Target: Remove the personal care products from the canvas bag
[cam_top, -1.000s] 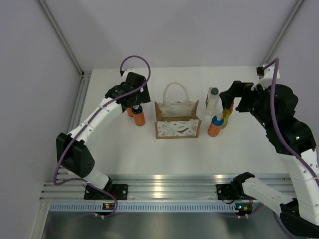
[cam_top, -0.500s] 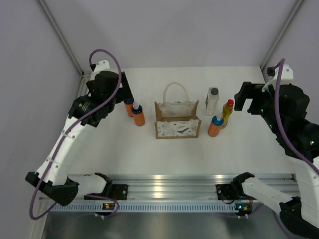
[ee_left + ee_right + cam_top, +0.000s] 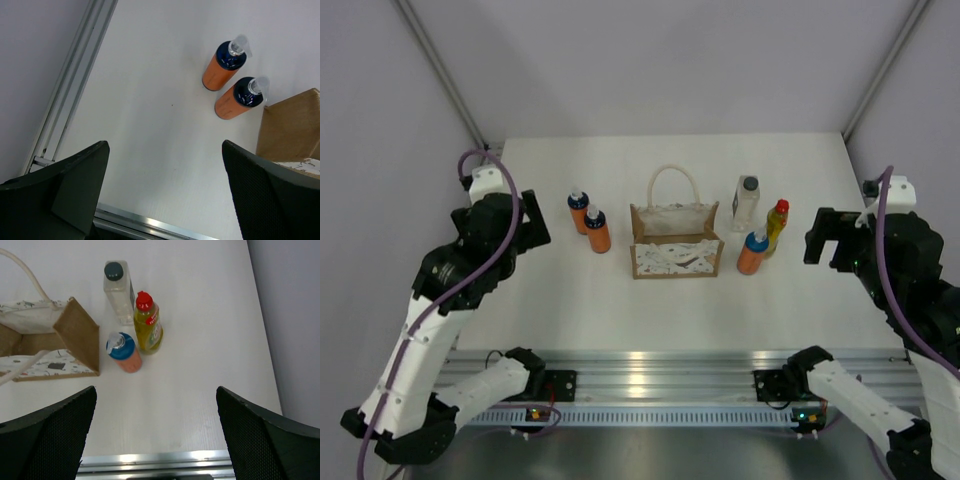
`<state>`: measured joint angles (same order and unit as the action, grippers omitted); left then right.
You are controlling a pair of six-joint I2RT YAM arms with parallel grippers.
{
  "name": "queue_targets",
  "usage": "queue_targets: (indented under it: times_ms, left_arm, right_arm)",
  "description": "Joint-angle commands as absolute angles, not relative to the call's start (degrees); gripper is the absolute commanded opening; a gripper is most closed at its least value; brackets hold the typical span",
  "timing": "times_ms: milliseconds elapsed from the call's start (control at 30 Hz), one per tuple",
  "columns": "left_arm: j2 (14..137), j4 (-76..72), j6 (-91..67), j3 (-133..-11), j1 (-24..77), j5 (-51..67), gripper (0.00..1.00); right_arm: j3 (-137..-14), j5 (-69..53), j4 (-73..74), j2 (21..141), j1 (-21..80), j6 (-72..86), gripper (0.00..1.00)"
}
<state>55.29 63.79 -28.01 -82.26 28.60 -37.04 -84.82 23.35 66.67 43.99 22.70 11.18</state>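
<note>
The tan canvas bag (image 3: 676, 241) stands upright mid-table with its white rope handle up; its corner (image 3: 292, 125) shows in the left wrist view, its side (image 3: 77, 337) in the right wrist view. Two orange bottles with blue caps (image 3: 579, 212) (image 3: 597, 232) stand left of it (image 3: 222, 69) (image 3: 240, 98). Right of the bag stand a clear bottle with a dark cap (image 3: 747, 203) (image 3: 118, 292), a yellow bottle with a red cap (image 3: 776, 226) (image 3: 148, 329) and a third orange bottle (image 3: 753, 253) (image 3: 125, 353). My left gripper (image 3: 533, 219) (image 3: 164, 150) hangs open and empty, well left of its bottles. My right gripper (image 3: 823, 238) (image 3: 156, 392) is open, empty, right of its bottles.
An aluminium rail (image 3: 640, 375) runs along the near table edge. A metal frame post (image 3: 70, 85) borders the table's left side. Grey walls close in the back and both sides.
Both arms have drawn back from the bottles, the left one outward to the left and nearer, the right one outward to the right. Both grippers stayed open. Bottles and bag did not move.
</note>
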Motion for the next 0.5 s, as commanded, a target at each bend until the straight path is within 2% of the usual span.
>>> queue_targets:
  times_ms: [0,467]
  left_arm:
    - [50.2,66.9,-29.5,-79.5,28.7,-39.8,0.99]
    - [40.0,69.1,-29.7,-72.7,28.7,-37.9,0.99]
  right_arm:
    - [-82.6,25.0,70.9,41.4,21.8,12.6,0.99]
    - [-75.1,26.3,70.9,34.7,21.9,13.5,0.99]
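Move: About 14 cm ahead of the left hand, 14 cm to its right and some 24 cm below stands the nearer orange bottle; the other orange bottle is 5 cm beyond it and 5 cm to its left, the empty canvas bag 21 cm to its right. From the right hand, the blue-capped bottle stands 14 cm ahead, 14 cm left and 28 cm down; the yellow bottle is 5 cm farther out and 5 cm right of it. Drawing back with open, empty fingers, the left hand goes about 5 cm towards its base and away from the two orange bottles, veering some 3 cm left and sinking a little. The right hand, also open and empty, sinks about 4 cm while pulling back 3 cm and drifting slightly right, clear of the bottles; both slow down towards the end, wrists nearly unturned. ##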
